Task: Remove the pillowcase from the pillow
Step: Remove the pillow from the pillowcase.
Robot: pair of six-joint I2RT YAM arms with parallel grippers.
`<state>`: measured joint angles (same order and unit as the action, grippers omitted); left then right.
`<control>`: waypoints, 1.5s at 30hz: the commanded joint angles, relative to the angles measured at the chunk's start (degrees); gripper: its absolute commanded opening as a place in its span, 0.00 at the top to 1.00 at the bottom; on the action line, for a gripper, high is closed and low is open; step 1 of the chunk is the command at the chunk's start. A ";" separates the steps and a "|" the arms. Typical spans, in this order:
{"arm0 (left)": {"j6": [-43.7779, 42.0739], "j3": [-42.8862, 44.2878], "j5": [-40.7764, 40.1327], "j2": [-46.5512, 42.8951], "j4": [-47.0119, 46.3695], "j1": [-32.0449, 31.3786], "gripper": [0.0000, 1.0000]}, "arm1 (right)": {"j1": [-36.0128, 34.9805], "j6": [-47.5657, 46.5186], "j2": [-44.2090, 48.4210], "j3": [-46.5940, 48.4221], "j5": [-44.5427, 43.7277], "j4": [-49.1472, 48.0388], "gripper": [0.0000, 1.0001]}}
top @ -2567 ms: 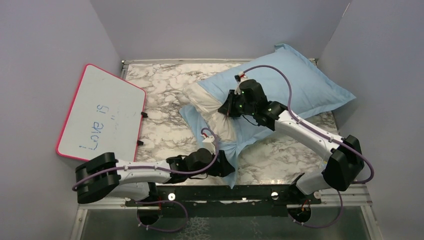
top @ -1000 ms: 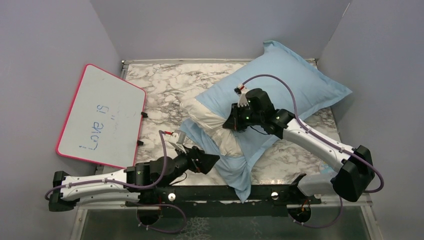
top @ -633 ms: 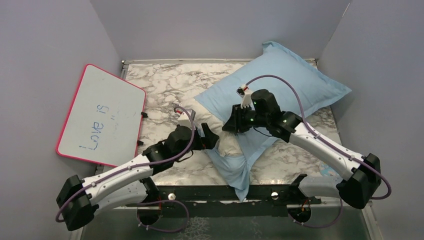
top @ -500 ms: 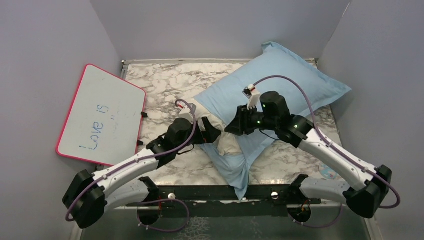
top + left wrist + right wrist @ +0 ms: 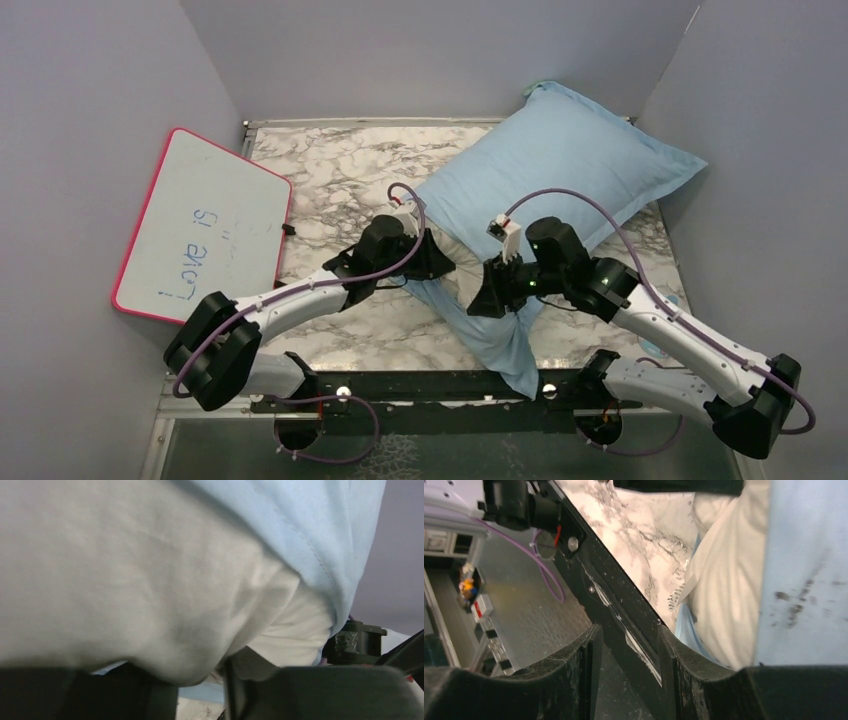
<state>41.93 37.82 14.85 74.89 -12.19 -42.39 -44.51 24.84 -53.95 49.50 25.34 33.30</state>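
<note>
The pillowcase (image 5: 560, 150), light blue, lies diagonally from the back right corner toward the front centre, its loose open end hanging at the front. My left gripper (image 5: 435, 262) is at that open end. In the left wrist view the cream-white pillow (image 5: 125, 570) bulges down between the fingers, pinched, with the pillowcase (image 5: 320, 525) hem above it. My right gripper (image 5: 488, 300) hovers just right of it, over the lower flap. In the right wrist view its jaws (image 5: 629, 630) stand open with nothing between them; pillow (image 5: 724, 590) and pillowcase (image 5: 804, 555) lie to their right.
A pink-framed whiteboard (image 5: 205, 235) leans at the left wall. The marble table (image 5: 340, 170) is boxed in by grey walls on three sides. A black rail (image 5: 430, 385) runs along the front edge, under the hanging flap.
My left arm swung from the front edge up to the pillow's exposed end and closed on the white fabric. My right gripper opened, let go and drew toward the front. The pillow stayed roughly in place.
</note>
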 commanded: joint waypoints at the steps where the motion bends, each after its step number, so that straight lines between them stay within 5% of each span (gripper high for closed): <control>1: -3.49 4.13 -0.41 0.56 1.74 -0.20 0.78 | -2.77 -5.85 -3.60 1.91 -2.30 4.01 0.51; 6: -4.59 5.16 -3.55 -0.30 4.50 -0.12 1.00 | -7.21 -8.87 -11.00 4.40 -6.54 5.97 0.50; 19: -4.78 4.23 -4.14 -2.97 6.15 -0.07 1.00 | -10.07 -9.77 -15.77 11.40 -20.65 8.96 0.45; 33: -2.53 3.92 -7.20 -3.21 7.38 0.32 1.00 | -10.09 -9.37 -16.34 7.18 -12.22 7.54 0.49; 42: -2.48 3.09 -7.13 -5.58 7.29 0.53 1.00 | -10.07 -12.66 -20.56 11.66 -25.10 12.57 0.48; 45: -2.22 2.55 -7.94 -6.48 7.16 0.79 1.00 | -10.11 -15.05 -22.95 12.09 -16.34 11.56 0.49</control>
<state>39.79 41.12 10.39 72.31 -3.29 -42.46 -54.59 13.85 -74.30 59.68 5.93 42.70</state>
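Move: The right hand, half open, goes for the near edge of the exposed cream pillow by its white tag, roughly 4 cm ahead, 3 cm to its left and 9 cm below. From this hand, the blue pillowcase tail lies some 7 cm back, 6 cm right and 15 cm down. The left hand already has a pillow fold between its closing pads; the pillowcase's upper hem is about 5 cm ahead and 7 cm right of that hand, roughly level. The left hand finishes shutting its fingers on the cream fold and then keeps the pinch almost in place, easing only about a centimetre to the left. The right hand drops beside it towards the tagged pillow edge, lifts a little while reaching forward, then sinks again to end some 6.5 cm lower and slightly farther out, its fingers tipping about 25 degrees more steeply down and staying half open, one finger coming up against the cream cloth. ##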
